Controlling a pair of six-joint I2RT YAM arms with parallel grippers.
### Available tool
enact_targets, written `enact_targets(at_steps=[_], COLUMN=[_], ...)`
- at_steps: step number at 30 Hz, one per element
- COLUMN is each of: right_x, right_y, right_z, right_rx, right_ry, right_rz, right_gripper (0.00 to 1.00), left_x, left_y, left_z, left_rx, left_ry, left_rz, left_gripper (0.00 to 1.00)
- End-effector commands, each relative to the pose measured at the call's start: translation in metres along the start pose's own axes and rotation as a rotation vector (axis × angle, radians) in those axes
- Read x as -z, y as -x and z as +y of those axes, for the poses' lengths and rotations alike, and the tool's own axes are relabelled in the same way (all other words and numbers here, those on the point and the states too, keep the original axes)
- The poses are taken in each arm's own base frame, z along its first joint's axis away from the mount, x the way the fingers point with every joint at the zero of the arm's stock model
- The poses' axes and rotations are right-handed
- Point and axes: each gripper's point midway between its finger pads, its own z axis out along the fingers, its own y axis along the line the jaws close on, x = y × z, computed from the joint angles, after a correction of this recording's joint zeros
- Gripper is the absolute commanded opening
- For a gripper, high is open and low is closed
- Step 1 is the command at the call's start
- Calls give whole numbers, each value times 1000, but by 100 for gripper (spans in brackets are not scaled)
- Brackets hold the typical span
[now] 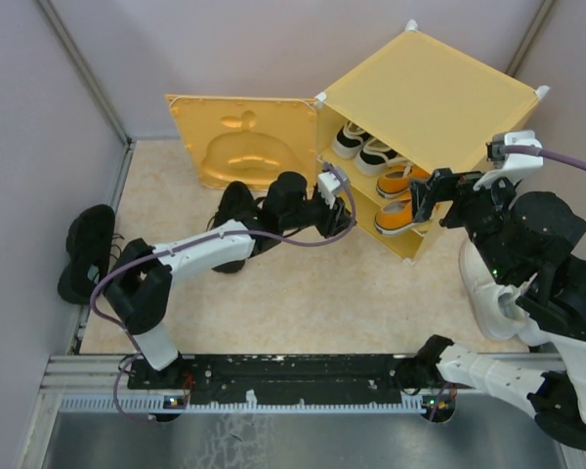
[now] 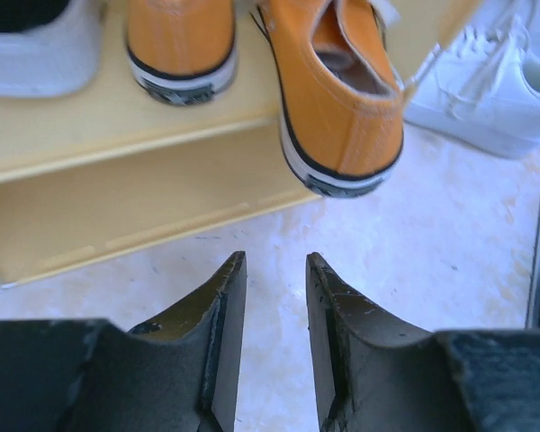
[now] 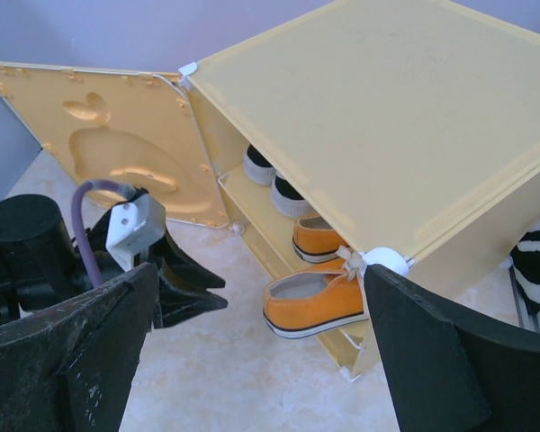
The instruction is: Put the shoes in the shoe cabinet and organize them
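The shoe cabinet (image 1: 430, 93) stands at the back right with its door (image 1: 239, 137) swung open to the left. On its inner shelf (image 2: 90, 135) sit two black-and-white shoes (image 1: 363, 147) and an orange shoe (image 1: 402, 181). A second orange shoe (image 2: 342, 99) rests on the shelf with its heel hanging over the front edge. Black shoes lie on the floor by the left wall (image 1: 88, 249) and by the door (image 1: 236, 207). My left gripper (image 2: 274, 261) hovers low in front of the shelf, open and empty. My right gripper (image 3: 261, 274) is open wide above the overhanging orange shoe (image 3: 315, 301).
White sneakers (image 2: 486, 90) lie on the floor to the right of the cabinet. Grey walls close in the floor on the left, back and right. The arms' mounting rail (image 1: 293, 376) runs along the near edge. A purple cable (image 1: 303, 239) trails from my left wrist.
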Motion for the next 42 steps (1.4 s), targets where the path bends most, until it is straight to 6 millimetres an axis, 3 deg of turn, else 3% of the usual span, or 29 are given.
enact_targets(at_steps=[1,16,27,34,42], right_x=[-2,1,3,3,1], right_y=[10,10,11,10,7], right_z=[2,-2,-4,-4,-2], right_rx=[-14,-10,-16,-14,-15], right_ry=[6,-3,-7,-7,0], right_rz=[-35,-44,-50,-47,-43], right_gripper=[97,97,98,98,98], left_x=[-4,-43,-67,-92,-100], left_y=[-7,3,49,29,3], left_z=[-28,-76,-56,-54,-46], left_rx=[-22,39,36,83,93], left_ry=[-164,-319,-206,-227,-196], left_rz=[12,-22,-102,-56,1], left_gripper=[40,41,39,39,38])
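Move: The near orange shoe, heel jutting out of the cabinet, has its middle about 16 cm to the left hand's right and 6 cm ahead, about level with the hand. Its mate sits some 14 cm right and 15 cm ahead, and the black-and-white pair roughly 11 cm right and 25 cm ahead, at like height. From the idle right hand, the near orange shoe lies about 16 cm straight ahead and 24 cm below. The near orange shoe's jutting heel gets pushed farther into the cabinet by the left fingers. The empty hand first swings right and some 5 cm back, turning about 15 degrees clockwise. Still going right, it then comes 3 cm forward while rising 4 cm, and finally sinks 4 cm beside the heel, fingers staying partly open; in all it goes about 10 cm right. ##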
